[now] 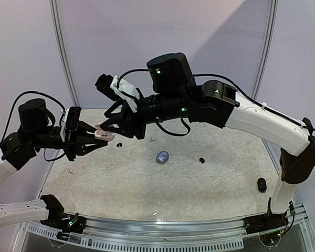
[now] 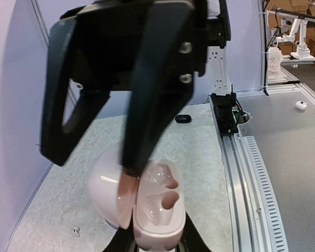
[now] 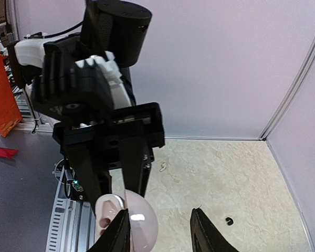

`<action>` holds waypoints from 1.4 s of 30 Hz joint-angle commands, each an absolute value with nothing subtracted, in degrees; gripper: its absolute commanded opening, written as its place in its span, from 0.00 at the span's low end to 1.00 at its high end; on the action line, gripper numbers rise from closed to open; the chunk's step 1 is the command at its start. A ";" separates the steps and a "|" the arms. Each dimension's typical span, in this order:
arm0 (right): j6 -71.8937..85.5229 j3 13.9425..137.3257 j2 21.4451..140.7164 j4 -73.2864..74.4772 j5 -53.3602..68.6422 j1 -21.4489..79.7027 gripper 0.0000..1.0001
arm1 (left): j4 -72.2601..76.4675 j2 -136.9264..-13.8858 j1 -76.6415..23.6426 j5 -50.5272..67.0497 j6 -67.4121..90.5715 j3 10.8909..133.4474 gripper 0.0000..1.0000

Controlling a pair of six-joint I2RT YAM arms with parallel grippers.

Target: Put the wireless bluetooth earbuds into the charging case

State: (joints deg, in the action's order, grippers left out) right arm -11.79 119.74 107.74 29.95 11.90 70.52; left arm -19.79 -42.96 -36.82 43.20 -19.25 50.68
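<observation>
My left gripper is shut on the base of a pale pink charging case, held above the table's left side. The case's lid stands open, and both wells look empty. My right gripper reaches in from the right with its jaws apart. One of its fingers rests against the inner edge of the lid; the other hangs free. On the table lie a white earbud, a black earbud and another white earbud.
A silvery-grey case sits mid-table and a black case lies near the right arm's base. A small dark bit lies below the grippers. A metal rail runs along the table's near edge.
</observation>
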 commanded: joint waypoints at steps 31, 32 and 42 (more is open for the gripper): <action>25.57 113.88 112.19 26.34 -17.51 53.78 0.57 | -8.62 -40.29 -30.27 27.75 8.63 40.22 0.00; 26.29 114.40 114.99 27.47 -18.62 53.24 0.58 | -8.80 -40.26 -29.98 27.16 8.43 40.13 0.00; 31.69 135.02 145.33 33.13 -19.14 50.01 0.60 | -8.20 -40.68 -29.20 27.72 7.97 38.36 0.00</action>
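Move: The pale earbud on the table lies about 28 cm ahead of the right gripper, 9 cm to its right and some 38 cm below. The black earbud is about 16 cm left of that pale earbud and 3 cm nearer; the blue case is 6 cm right of it and 12 cm nearer. The open pink case is about 3 cm back of the right gripper. From the left gripper, the pale earbud is 29 cm ahead, 12 cm right and 33 cm below. Ease the right gripper forward off the pink case's lid while its fingers open wider, then sweep it about 30 cm forward and 20 cm down towards the pale earbud, swinging clockwise some 60 degrees and tipping its fingers down. Keep the left gripper's pinch on the case and bring it about 7 cm forward, a little down and left, rolling it and turning it counter-clockwise. ##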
